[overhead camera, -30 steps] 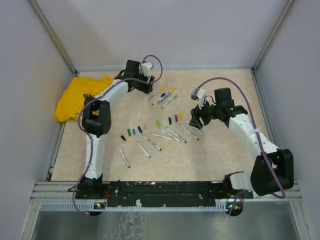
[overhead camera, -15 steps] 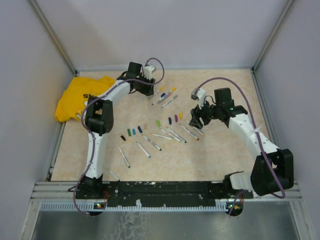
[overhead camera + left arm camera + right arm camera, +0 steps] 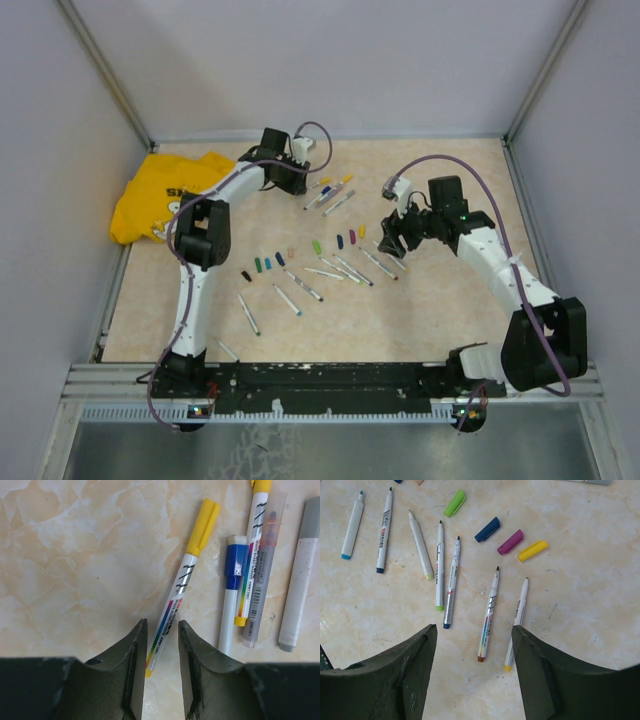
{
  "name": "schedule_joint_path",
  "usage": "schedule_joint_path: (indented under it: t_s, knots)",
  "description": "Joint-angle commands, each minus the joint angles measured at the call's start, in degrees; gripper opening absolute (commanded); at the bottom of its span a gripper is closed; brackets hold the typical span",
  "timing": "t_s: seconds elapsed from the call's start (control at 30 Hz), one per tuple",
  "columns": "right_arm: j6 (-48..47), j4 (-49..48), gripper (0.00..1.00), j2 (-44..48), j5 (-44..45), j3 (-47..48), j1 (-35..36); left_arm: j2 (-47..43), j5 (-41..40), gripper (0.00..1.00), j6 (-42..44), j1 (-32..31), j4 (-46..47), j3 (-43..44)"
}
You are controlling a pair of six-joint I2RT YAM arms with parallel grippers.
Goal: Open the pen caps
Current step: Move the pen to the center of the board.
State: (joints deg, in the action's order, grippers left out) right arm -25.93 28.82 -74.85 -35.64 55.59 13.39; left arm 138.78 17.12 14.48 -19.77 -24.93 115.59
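Observation:
In the left wrist view, my left gripper (image 3: 161,621) is low over the table. Its jaws stand narrowly open either side of the tail end of a yellow-capped pen (image 3: 182,585). That pen's yellow cap (image 3: 204,526) is on. Beside it lie a blue-capped pen (image 3: 234,562), a second yellow-ended pen (image 3: 254,540) and a clear-capped one (image 3: 265,570). From above, the left gripper (image 3: 298,181) is at the back cluster of capped pens (image 3: 328,192). My right gripper (image 3: 473,628) hangs part open and empty over several uncapped pens (image 3: 451,580). Loose pen caps lie near them: green (image 3: 454,503), blue (image 3: 487,529), magenta (image 3: 510,542).
A crumpled yellow cloth (image 3: 160,195) lies at the back left. A thick grey marker (image 3: 300,575) rests right of the capped pens. More loose caps (image 3: 262,264) and bare pens (image 3: 287,299) are spread across the middle. Enclosure walls ring the table.
The left arm has slid right toward the capped pens and its jaws have narrowed around the yellow-capped pen's tail. The right arm has not moved.

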Motion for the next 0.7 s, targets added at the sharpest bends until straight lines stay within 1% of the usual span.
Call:
schedule_joint_path:
  t_s: [0.0, 0.1, 0.2, 0.37, 0.5, 0.67]
  knots:
    - [-0.4, -1.1, 0.62, -0.3, -0.1, 3.0, 0.4, 1.1, -0.4, 0.36, 1.3, -0.4, -1.7, 1.6]
    - [-0.4, -1.1, 0.62, -0.3, -0.1, 3.0, 0.4, 0.7, -1.0, 0.33, 1.7, -0.4, -2.0, 0.9]
    - [-0.4, -1.1, 0.62, -0.3, -0.1, 3.0, 0.4, -0.4, -1.7, 0.24, 1.7, -0.4, -1.6, -1.3]
    - [-0.4, -1.0, 0.62, -0.2, -0.3, 3.1, 0.5, -5.1, -4.0, 0.12, 0.6, -0.4, -0.4, -8.2]
    - [-0.4, -0.9, 0.62, -0.1, -0.5, 3.2, 0.5, -10.2, -6.8, 0.11, -1.5, -0.4, 1.5, -14.9]
    - [-0.3, -1.0, 0.62, 0.1, -0.6, 3.2, 0.4, -13.1, -10.6, 0.10, -5.5, -0.4, -1.7, -18.3]
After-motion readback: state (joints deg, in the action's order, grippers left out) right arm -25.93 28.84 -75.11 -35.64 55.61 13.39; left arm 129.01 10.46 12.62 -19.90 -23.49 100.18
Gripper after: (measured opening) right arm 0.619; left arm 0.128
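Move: The yellow-capped pen lies between the left fingertips, pointing forward and right, its middle about 2 cm ahead, 3 cm to the right and 1 cm below. The blue-capped pen lies about 2 cm back and 5 cm right of this hand, a second yellow-capped pen 1 cm back and 8 cm right, the grey marker 4 cm back and 10 cm right. From the right hand, the yellow-capped pen is some 26 cm ahead, 17 cm left and 12 cm below. The left fingers close on the yellow-capped pen's barrel, then draw it about 5 cm back and left, staying low. ##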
